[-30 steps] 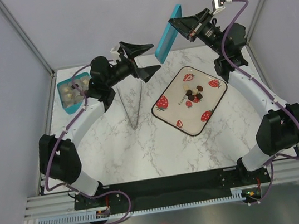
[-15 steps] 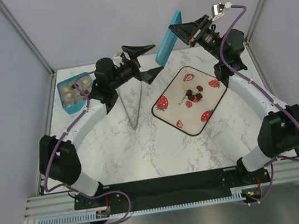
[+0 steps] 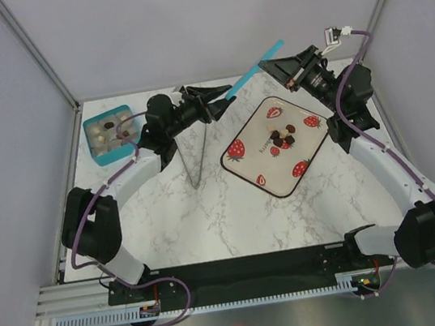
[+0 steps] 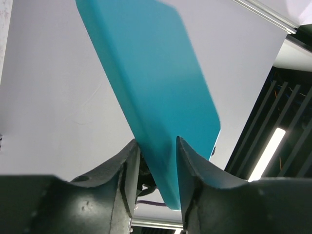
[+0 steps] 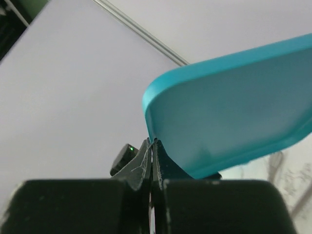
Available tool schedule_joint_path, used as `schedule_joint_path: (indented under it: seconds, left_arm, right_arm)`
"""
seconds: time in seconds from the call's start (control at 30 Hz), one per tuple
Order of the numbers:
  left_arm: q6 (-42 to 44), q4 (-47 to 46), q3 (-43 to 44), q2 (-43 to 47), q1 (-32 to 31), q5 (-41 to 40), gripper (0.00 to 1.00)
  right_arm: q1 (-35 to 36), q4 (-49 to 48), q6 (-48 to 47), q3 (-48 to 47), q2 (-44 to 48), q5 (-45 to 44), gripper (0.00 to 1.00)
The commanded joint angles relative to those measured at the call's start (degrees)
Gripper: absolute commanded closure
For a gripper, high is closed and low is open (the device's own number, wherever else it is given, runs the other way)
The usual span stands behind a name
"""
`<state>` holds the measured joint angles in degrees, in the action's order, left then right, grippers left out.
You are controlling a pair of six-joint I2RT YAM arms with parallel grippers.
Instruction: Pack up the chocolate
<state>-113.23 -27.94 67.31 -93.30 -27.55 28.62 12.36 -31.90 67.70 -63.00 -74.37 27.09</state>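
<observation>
Several brown chocolate pieces [image 3: 282, 138] lie clustered on a strawberry-print mat [image 3: 271, 163]. More pieces [image 3: 106, 130] sit in a teal box [image 3: 94, 151] at the back left. A teal lid [image 3: 257, 72] hangs in the air at the back, between both arms. My right gripper [image 3: 270, 63] is shut on its right edge; in the right wrist view that gripper [image 5: 152, 141] pinches the rim of the lid [image 5: 234, 117]. My left gripper [image 3: 226, 97] is closing on the lid's left end. In the left wrist view the lid [image 4: 156, 87] fills the gap of the left gripper [image 4: 156, 141].
Long metal tongs [image 3: 197, 154] lie on the marble tabletop between the box and the mat. Grey walls with metal frame posts stand close behind and beside both arms.
The right arm swung the lid from broadside to edge-on and shifted toward the front. The left gripper, wide open before, reached the lid's free end and is closing on it.
</observation>
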Motion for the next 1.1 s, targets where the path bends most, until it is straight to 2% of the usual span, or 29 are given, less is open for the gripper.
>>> schedule_joint_path:
  seconds: [0.0,0.2,0.3,0.33,0.4,0.6,0.67,0.73,1.07]
  left_arm:
    - [-4.46,-12.82,-0.24,-1.53,0.30,-0.51,0.58]
    - [-5.07,-23.72,0.72,-5.66,0.30,3.02,0.74]
    - [-5.51,-26.88,1.68,-7.33,0.31,4.33,0.88]
    - [-5.68,-27.51,2.03,-8.21,0.39,4.51,0.96]
    - [-5.69,-28.48,2.74,-8.65,0.57,5.22,0.98]
    - [-5.95,-33.05,2.92,-10.41,1.80,5.04,0.98]
    - [-6.04,-33.93,2.74,-10.68,2.06,4.95,0.98]
    - [-5.69,-34.37,2.74,-10.94,2.15,5.04,0.98]
    - [-4.10,-34.37,1.86,-10.42,2.41,5.48,0.98]
  right_arm:
    - [0.82,14.98,-9.06,1.39,4.31,4.90,1.00]
    - [0.82,27.76,-17.42,0.34,7.57,3.58,0.91]
    - [0.82,30.93,-19.09,0.42,8.71,2.71,0.85]
    - [0.82,31.37,-19.36,0.60,9.41,2.53,0.80]
    - [0.82,33.64,-19.71,0.51,9.77,2.26,0.73]
    - [0.82,37.26,-18.66,1.56,12.57,0.77,0.41]
    - [0.74,37.61,-17.61,2.18,13.11,-0.37,0.36]
    - [0.74,37.87,-16.64,2.18,13.72,-1.51,0.27]
    - [-0.05,39.55,-9.18,2.45,13.64,-10.74,0.17]
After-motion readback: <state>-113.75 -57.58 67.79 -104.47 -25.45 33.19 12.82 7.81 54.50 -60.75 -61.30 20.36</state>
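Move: The lid hangs between my hands, held at its rim by my shut right fingers. From my left hand its middle is about 8 cm right, 4 ahead and 5 higher; from my right it is some 4 cm ahead, 3 left and 3 lower. The chocolate tray lies on the table, 14 cm right of and 34 below my left hand, level with it. The filled box sits 36 cm left, 8 farther out and 32 below that hand. My half-open left fingers, already astride the lid's left end, close and pinch it, while that hand eases forward only a centimetre or two and rolls nearly 20 degrees. My right fingers open wide to let go of the rim, and that hand sinks about 9 cm and draws back some 4 or 5, turning over by roughly 25 degrees and finally edging right, to stay just under the lid's right end. ##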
